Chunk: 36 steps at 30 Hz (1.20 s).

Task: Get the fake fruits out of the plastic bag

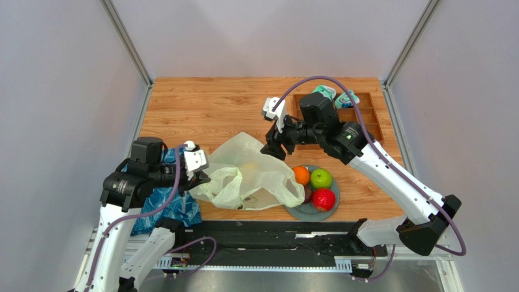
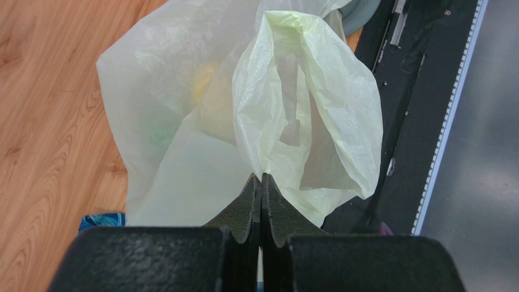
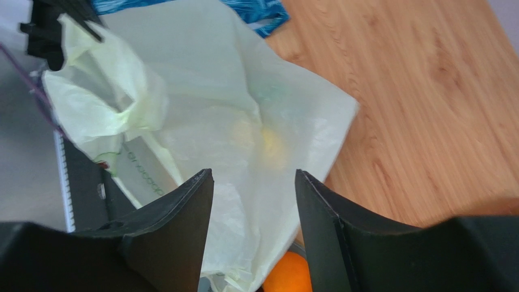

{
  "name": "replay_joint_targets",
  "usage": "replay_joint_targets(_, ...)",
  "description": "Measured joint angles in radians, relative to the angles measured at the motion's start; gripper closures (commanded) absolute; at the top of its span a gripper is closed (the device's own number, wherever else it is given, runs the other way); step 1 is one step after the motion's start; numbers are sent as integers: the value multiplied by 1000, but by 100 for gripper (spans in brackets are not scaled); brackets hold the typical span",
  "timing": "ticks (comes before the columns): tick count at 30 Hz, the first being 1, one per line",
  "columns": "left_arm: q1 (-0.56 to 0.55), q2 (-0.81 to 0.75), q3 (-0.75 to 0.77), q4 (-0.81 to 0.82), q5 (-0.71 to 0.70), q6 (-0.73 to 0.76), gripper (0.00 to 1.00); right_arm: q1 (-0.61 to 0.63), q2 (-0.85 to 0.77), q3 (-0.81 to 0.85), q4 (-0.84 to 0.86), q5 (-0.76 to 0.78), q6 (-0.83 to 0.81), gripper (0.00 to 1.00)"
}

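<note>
The plastic bag (image 1: 250, 179) lies crumpled on the wooden table, pale yellow-green and translucent. My left gripper (image 1: 204, 176) is shut on a fold by its loop handle (image 2: 286, 109), the jaws (image 2: 262, 177) pressed together on the film. A yellow fruit (image 3: 268, 143) shows dimly through the bag. My right gripper (image 1: 272, 149) hovers open above the bag's right side, nothing between its fingers (image 3: 253, 176). On the grey plate (image 1: 304, 214) sit an orange (image 1: 301, 175), a green apple (image 1: 321, 178), a red apple (image 1: 323, 199) and a dark fruit (image 1: 307, 193), partly under the bag's edge.
A blue leaf-patterned bag (image 1: 167, 207) lies under my left arm. A wooden compartment tray (image 1: 368, 118) at the back right holds two rolled teal-and-white socks (image 1: 335, 94). A black strip (image 1: 274, 231) runs along the table's near edge.
</note>
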Motion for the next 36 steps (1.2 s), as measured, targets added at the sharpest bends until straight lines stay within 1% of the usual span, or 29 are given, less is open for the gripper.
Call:
replay_joint_targets(1, 0, 0, 0, 11, -1, -11, 100, 8, 7, 2, -1, -27, -2, 62)
replay_joint_targets(3, 0, -6, 0, 35, -3, -41, 100, 20, 28, 2, -13, -85, -10, 66)
replay_joint_targets(4, 0, -9, 0, 45, -5, -53, 100, 23, 42, 2, -21, -112, -23, 71)
replay_joint_targets(7, 0, -14, -4, 74, -17, -90, 100, 21, 88, 5, -70, -180, -71, 79)
replay_joint_targets(9, 0, -13, -16, 90, -24, -107, 100, 19, 139, 30, -132, -222, -115, 80)
replay_joint_targets(13, 0, -11, -35, 108, -42, -139, 100, 19, 279, 140, -258, -316, -201, 82)
replay_joint_targets(20, 0, -35, -35, 119, -72, -163, 100, 41, 385, 227, -487, -396, -374, 84)
replay_joint_targets(22, 0, -38, -35, 116, -72, -164, 100, 55, 402, 236, -550, -404, -438, 85)
replay_joint_targets(27, 0, -40, -35, 116, -74, -173, 100, 109, 441, 240, -605, -398, -528, 88)
replay_joint_targets(29, 0, -43, -35, 116, -76, -183, 100, 132, 449, 216, -606, -380, -545, 89)
replay_joint_targets(31, 0, -50, -35, 116, -76, -191, 100, 154, 442, 151, -597, -346, -556, 90)
replay_joint_targets(34, 0, -61, -34, 109, -76, -202, 100, 174, 445, 64, -560, -270, -561, 92)
replay_joint_targets(36, 0, -61, -30, 103, -76, -205, 100, 179, 461, 52, -533, -214, -556, 94)
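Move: The bag's open mouth lies about 9 cm back and 8 cm to the left of the empty right hand, some 25 cm below it. The yellow fruit showing through the film is about 5 cm ahead of this hand and 11 cm to its left. The orange is level with the hand and 7 cm to its right; the plate's middle is 5 cm back and 11 cm right. For the left hand, which holds the bag's rim, the mouth is 15 cm to the right, 1 cm ahead and 21 cm below. Lower the right gripper about 17 cm while drawing it back some 10 cm, down to the bag's mouth, bowing slightly left on the way and dropping steepest at the end. Nearly shut its empty fingers as it goes, turning the hand some 40 degrees counter-clockwise and tipping the fingertips more steeply down. Keep the left gripper pinching the rim, almost in place. ##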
